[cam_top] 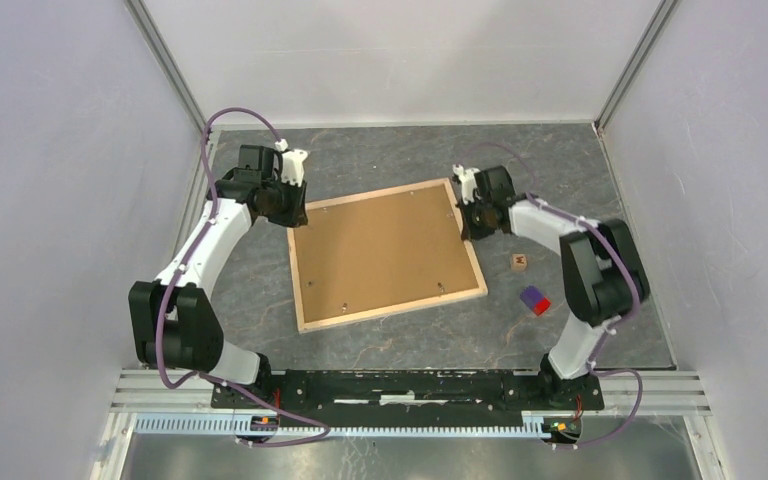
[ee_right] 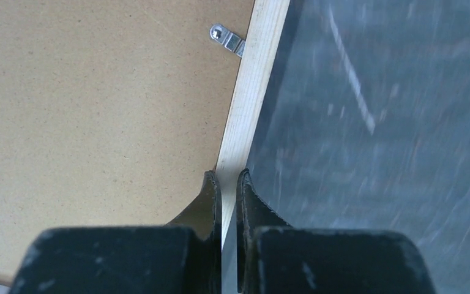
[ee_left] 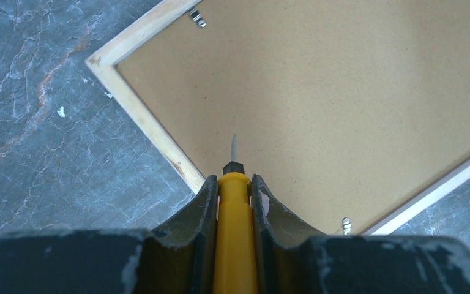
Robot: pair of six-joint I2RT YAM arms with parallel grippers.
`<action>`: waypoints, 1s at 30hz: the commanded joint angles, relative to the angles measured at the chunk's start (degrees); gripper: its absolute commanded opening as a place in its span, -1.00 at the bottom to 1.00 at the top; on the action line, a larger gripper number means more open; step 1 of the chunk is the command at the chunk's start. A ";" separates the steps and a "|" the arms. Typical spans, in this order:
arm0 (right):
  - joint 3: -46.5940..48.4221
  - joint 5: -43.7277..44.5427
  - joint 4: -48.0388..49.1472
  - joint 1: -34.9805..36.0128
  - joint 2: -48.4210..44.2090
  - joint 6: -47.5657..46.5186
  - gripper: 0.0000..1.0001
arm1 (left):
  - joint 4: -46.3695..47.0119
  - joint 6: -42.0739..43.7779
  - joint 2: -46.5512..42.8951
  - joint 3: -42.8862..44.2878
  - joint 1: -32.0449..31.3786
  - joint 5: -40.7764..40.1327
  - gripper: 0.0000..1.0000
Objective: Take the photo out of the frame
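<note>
The frame (cam_top: 392, 309) lies face down in the middle of the table, and its brown backing panel (cam_top: 380, 250) faces up. The photo is hidden under that panel. My left gripper (cam_top: 295, 215) hangs over the frame's far left corner, shut on a yellow screwdriver (ee_left: 235, 233) whose metal tip (ee_left: 234, 147) points over the backing just inside the wood edge (ee_left: 141, 110). My right gripper (ee_right: 227, 174) is shut with nothing between its fingers, right over the frame's right wood edge (ee_right: 254, 92). A metal clip (ee_right: 227, 38) sits a little ahead of it.
A small wooden cube (cam_top: 519, 262) and a red and blue block (cam_top: 534, 300) lie on the table right of the frame. Other clips (ee_left: 198, 19) (ee_left: 346, 225) sit along the frame's back. Pale walls close in the table on three sides.
</note>
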 commanded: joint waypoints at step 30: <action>25.66 -0.68 13.03 -1.28 2.05 -14.76 0.96 | -2.07 -0.14 -0.31 1.67 3.03 4.92 -0.96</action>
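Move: My right fingers are already shut on the middle of the frame's right side, with the frame lying back-up; its middle is about 17 cm to their left and 4 cm nearer my base. The wooden cube lies some 11 cm to the right and 6 cm back, the purple-red block about 15 cm right and 16 cm back. From my left hand, which holds a yellow tool above the board, the frame's middle is roughly 20 cm right, 3 cm back and 11 cm down. Keeping my right hand's pinch on the frame's side, I sweep that side flat over the table, about 16 cm forward and 7 cm left, turning the wrist nearly 50 degrees counter-clockwise to swing the frame round. Then I open the fingers wide, let go of the wood and lift away some 10 cm, the fingertips tipping outward. ##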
